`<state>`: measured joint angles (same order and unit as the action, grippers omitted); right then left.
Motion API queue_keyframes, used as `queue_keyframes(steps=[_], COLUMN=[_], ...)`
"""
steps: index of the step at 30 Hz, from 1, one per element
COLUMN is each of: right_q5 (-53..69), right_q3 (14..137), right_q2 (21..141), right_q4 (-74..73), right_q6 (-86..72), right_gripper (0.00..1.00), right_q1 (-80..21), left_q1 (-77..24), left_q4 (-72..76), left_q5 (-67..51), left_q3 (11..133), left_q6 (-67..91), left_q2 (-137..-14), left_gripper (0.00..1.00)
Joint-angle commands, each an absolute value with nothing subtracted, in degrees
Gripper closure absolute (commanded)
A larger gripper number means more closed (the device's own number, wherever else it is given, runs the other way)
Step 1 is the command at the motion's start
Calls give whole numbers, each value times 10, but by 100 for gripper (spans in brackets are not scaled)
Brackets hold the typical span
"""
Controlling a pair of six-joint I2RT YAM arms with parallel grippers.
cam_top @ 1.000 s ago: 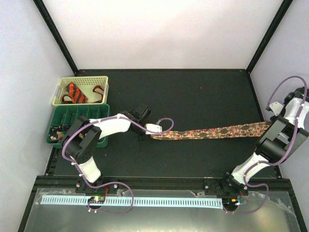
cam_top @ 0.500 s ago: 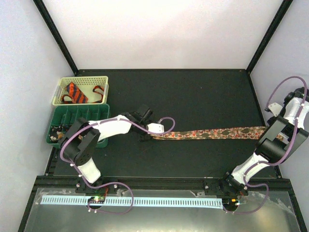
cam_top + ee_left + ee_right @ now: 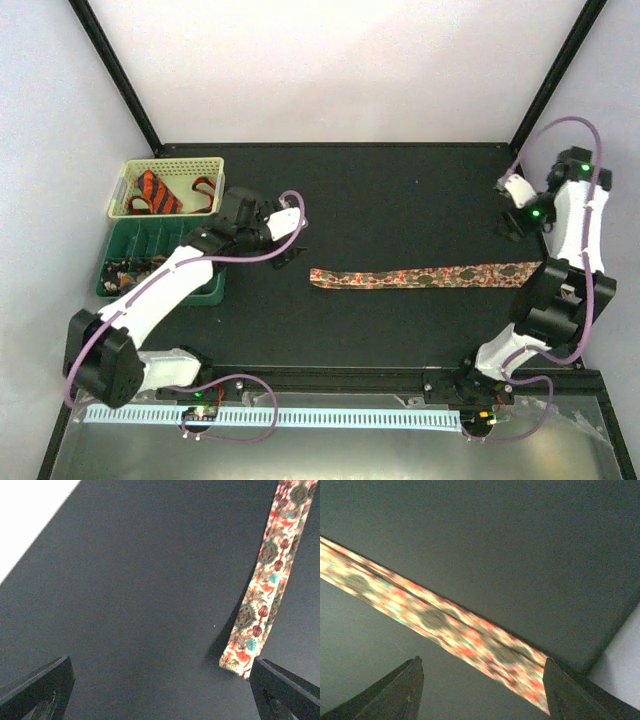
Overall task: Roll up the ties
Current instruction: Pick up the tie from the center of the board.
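Observation:
The speckled brown-green-red tie (image 3: 430,274) lies flat and stretched out across the black table, left to right. In the left wrist view its narrow end (image 3: 242,657) lies by my right fingertip. My left gripper (image 3: 290,242) hovers open behind and left of that end, holding nothing (image 3: 160,690). My right gripper (image 3: 510,222) hangs open behind the tie's right end. In the right wrist view the tie (image 3: 435,620) runs diagonally below the parted fingers (image 3: 482,660), blurred. The orange tie with black stripes (image 3: 155,192) lies in the cream basket (image 3: 170,164).
A green compartment tray (image 3: 165,238) stands in front of the basket at the table's left edge, small items in its left end. Black frame posts and white walls close in the table. Purple cables loop off both arms.
Both grippers have opened and let go of the speckled tie. The left arm drew back to the left and the right arm swung toward the back. The tie now lies flat.

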<state>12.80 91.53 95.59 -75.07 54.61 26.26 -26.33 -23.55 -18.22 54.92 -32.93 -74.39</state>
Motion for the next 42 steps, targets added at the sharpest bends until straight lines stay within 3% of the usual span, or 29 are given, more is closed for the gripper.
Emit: queue_keyframes(steps=[1, 3, 5, 15, 20, 28, 42], right_q5=[310, 353, 392, 494, 477, 484, 518], right_q3=[870, 817, 770, 564, 571, 656, 637], right_q2=[918, 900, 883, 875, 930, 1057, 1126], right_q4=[-766, -728, -687, -412, -335, -329, -253], right_q6=[439, 388, 341, 75, 10, -10, -75], right_gripper=[33, 37, 42, 69, 75, 95, 98], right_q1=[176, 133, 88, -101, -165, -229, -288], left_q1=[-263, -264, -265, -323, -333, -335, -338], left_q4=[-211, -325, -349, -324, -284, -251, -256], left_q5=[-253, -286, -280, -202, -178, -162, -158], left_q3=[525, 562, 568, 552, 552, 570, 581], left_q6=[-333, -404, -425, -497, -500, -489, -491], left_q2=[-723, -761, -795, -880, -914, -966, -1008], left_gripper=[1, 1, 1, 5, 16, 23, 38])
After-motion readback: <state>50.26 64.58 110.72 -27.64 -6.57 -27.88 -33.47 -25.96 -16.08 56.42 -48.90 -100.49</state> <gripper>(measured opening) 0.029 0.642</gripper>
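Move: The tie's left end lies about 17 cm below the left hand, some 3 cm back and 5 cm to its right; the tie stretches from there towards the robot's right. From the right hand that same end is roughly 46 cm to the left, 5 cm back and 17 cm down. The green tray stands some 33 cm to the left of the left hand and 2 cm ahead, the cream basket equally far left and 21 cm ahead. The tie's left end is approached from both sides. The left hand, open, sinks about 16 cm and eases slightly back and right, its fingers turning down and closing partway around the end without pinching it. The right hand sweeps some 40 cm left along the tie, sinking 13 cm and rolling so its fingers point left, shutting them on nothing on the way and ending over the tie just inboard of that end. ##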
